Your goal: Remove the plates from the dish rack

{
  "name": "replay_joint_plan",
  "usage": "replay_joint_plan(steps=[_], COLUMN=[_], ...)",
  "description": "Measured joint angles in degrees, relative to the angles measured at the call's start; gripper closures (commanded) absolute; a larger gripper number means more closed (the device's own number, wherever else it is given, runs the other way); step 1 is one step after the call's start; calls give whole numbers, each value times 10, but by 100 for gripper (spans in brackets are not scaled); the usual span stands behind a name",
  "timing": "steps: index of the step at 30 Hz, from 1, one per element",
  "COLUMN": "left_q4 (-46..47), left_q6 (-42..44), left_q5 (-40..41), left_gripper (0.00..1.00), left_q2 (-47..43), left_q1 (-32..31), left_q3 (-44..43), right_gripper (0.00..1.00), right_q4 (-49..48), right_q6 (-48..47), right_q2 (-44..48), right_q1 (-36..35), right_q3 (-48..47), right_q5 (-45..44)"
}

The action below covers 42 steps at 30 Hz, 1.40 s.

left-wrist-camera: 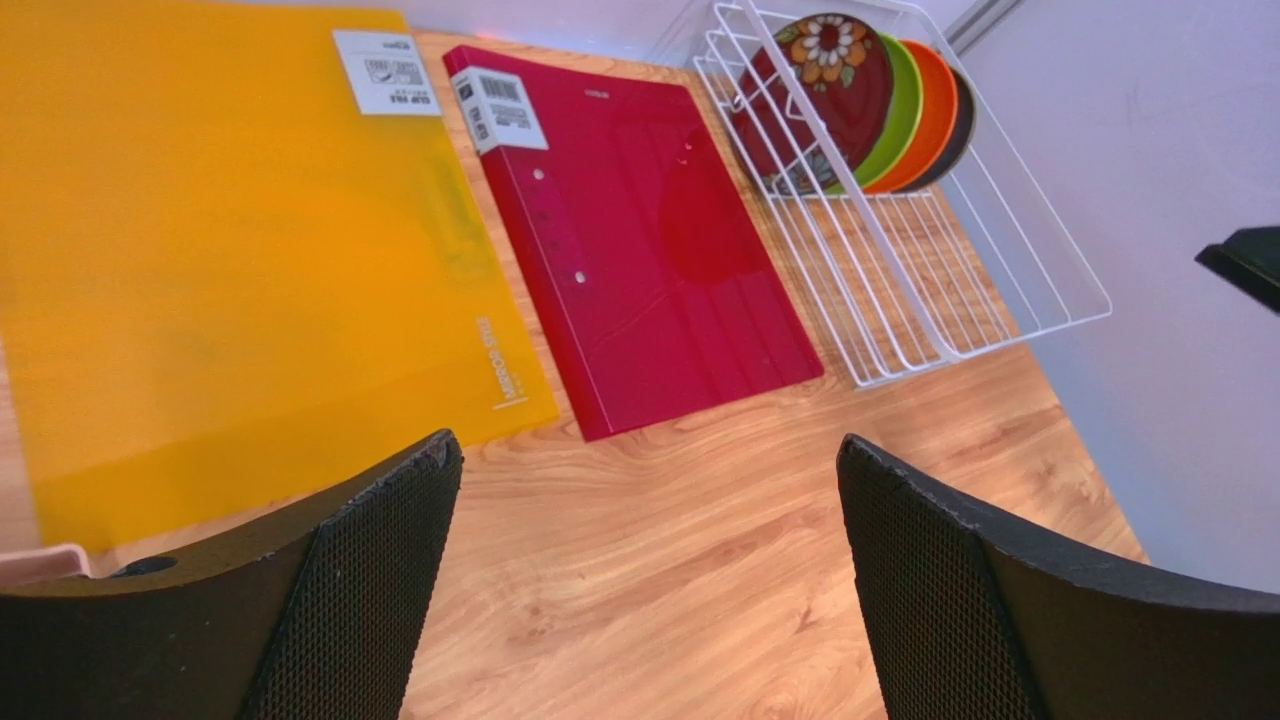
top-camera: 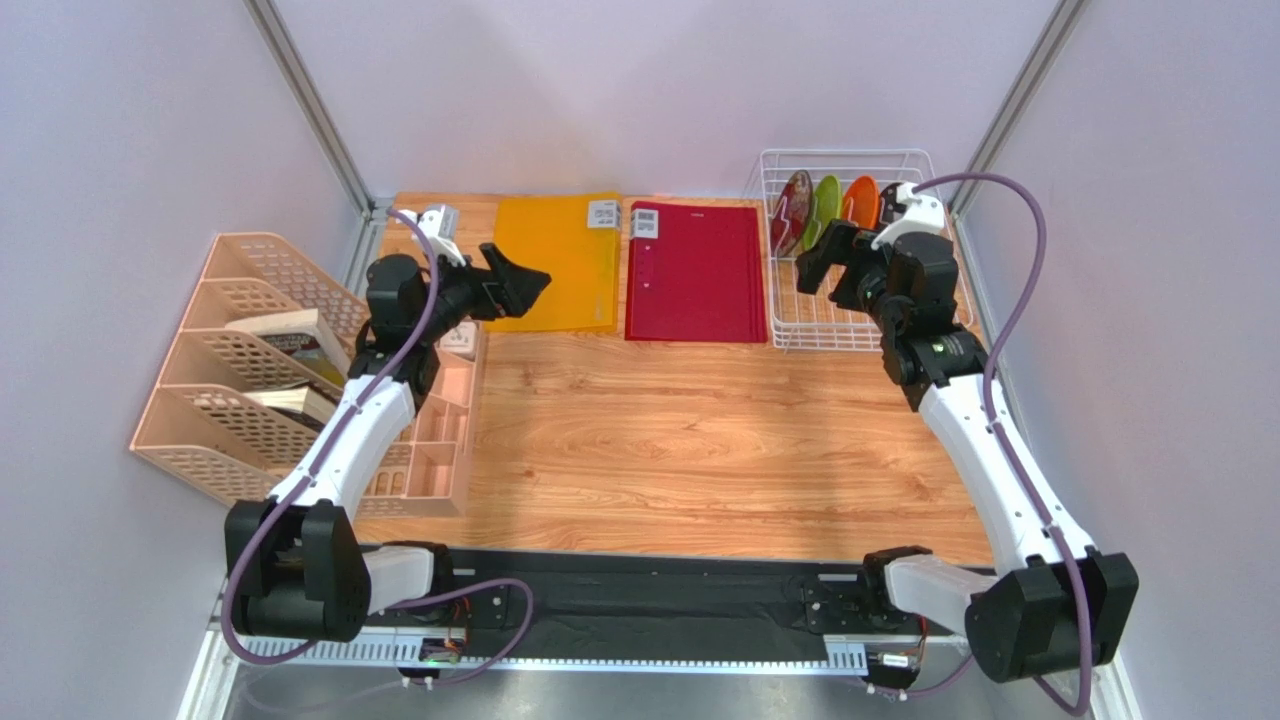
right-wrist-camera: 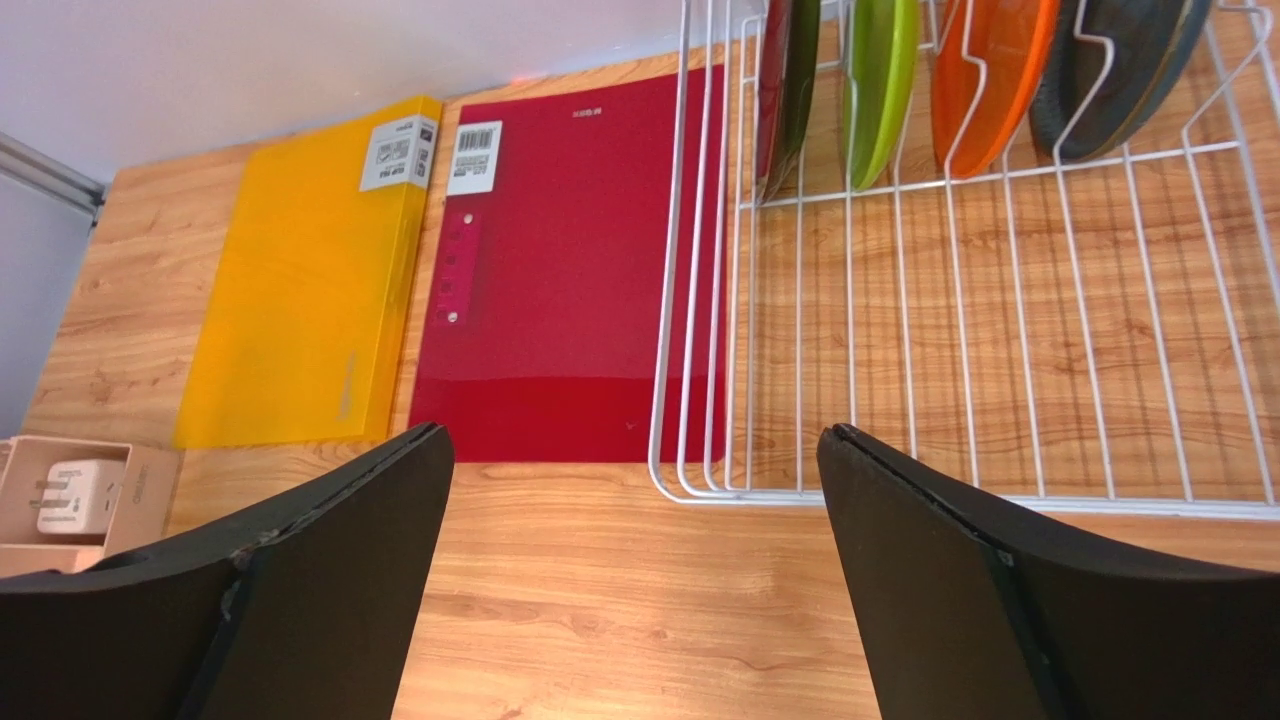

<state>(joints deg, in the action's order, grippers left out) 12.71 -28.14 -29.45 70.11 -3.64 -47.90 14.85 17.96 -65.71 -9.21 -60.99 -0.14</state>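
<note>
The white wire dish rack (top-camera: 804, 327) stands at the back right of the table. Upright in its far end stand the dark red floral plate (top-camera: 790, 213), the lime green plate (top-camera: 825, 207), the orange plate (top-camera: 860, 200) and the dark grey-teal plate (top-camera: 891, 198). The left wrist view shows the rack (left-wrist-camera: 1037, 263) with the floral plate (left-wrist-camera: 827, 68) in front. The right wrist view shows the rack (right-wrist-camera: 962, 488) and plates edge-on, orange one (right-wrist-camera: 984, 75) included. My right gripper (top-camera: 824, 264) is open and empty above the rack's near part. My left gripper (top-camera: 519, 281) is open and empty over the orange folder.
An orange folder (top-camera: 559, 263) and a red folder (top-camera: 694, 270) lie flat at the back. A beige file organiser (top-camera: 241, 368) and a small compartment tray (top-camera: 428, 450) stand at the left. Bare wood (top-camera: 676, 450) spans the middle. Walls close in on both sides.
</note>
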Motion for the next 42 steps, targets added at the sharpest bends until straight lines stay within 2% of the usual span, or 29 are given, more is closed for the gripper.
replay_joint_plan(steps=[4, 9, 12, 17, 22, 31, 42], left_q4=[-14, -69, -77, -50, -34, -10, -1], left_q6=[2, 24, 32, 31, 29, 30, 34], left_q5=[16, 56, 68, 75, 84, 98, 106], left_gripper=[0, 0, 0, 0, 0, 0, 0], left_q2=[-3, 0, 1, -1, 14, 70, 101], left_q1=[-5, -7, -9, -18, -36, -64, -69], left_q3=[25, 15, 13, 40, 61, 61, 61], right_gripper=[0, 0, 4, 10, 18, 27, 39], right_q4=[-1, -33, -15, 70, 125, 161, 162], right_q6=[-2, 18, 11, -12, -23, -50, -76], right_q2=[-24, -49, -143, -330, -446, -587, -675], right_q1=[-1, 3, 7, 7, 6, 3, 3], right_q3=[-17, -32, -126, -349, -473, -582, -663], right_q5=[7, -35, -57, -80, -94, -139, -176])
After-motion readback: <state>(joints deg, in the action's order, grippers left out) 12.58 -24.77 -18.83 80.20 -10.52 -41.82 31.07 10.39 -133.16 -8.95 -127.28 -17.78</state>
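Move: For my right hand the flower plate, leftmost in the dish rack, stands about 27 cm ahead, 3 cm to the right and some 18 cm lower. The green plate is about 5 cm right of it and the orange one about 11 cm right; the red folder lies flat roughly 16 cm to its left and 8 cm nearer me. From my left hand the flower plate is about 27 cm ahead, 48 cm right and 16 cm below. I send my right hand some 25 cm forward into the rack, almost level at first, then sinking about 11 cm to the flower plate, tipping down about 15 degrees, turning slightly clockwise and dropping its left side. My fingers narrow to about two thirds, either side of the plate's line, without gripping. Meanwhile my idle left hand sinks about 12 cm over the table, tipping down. ##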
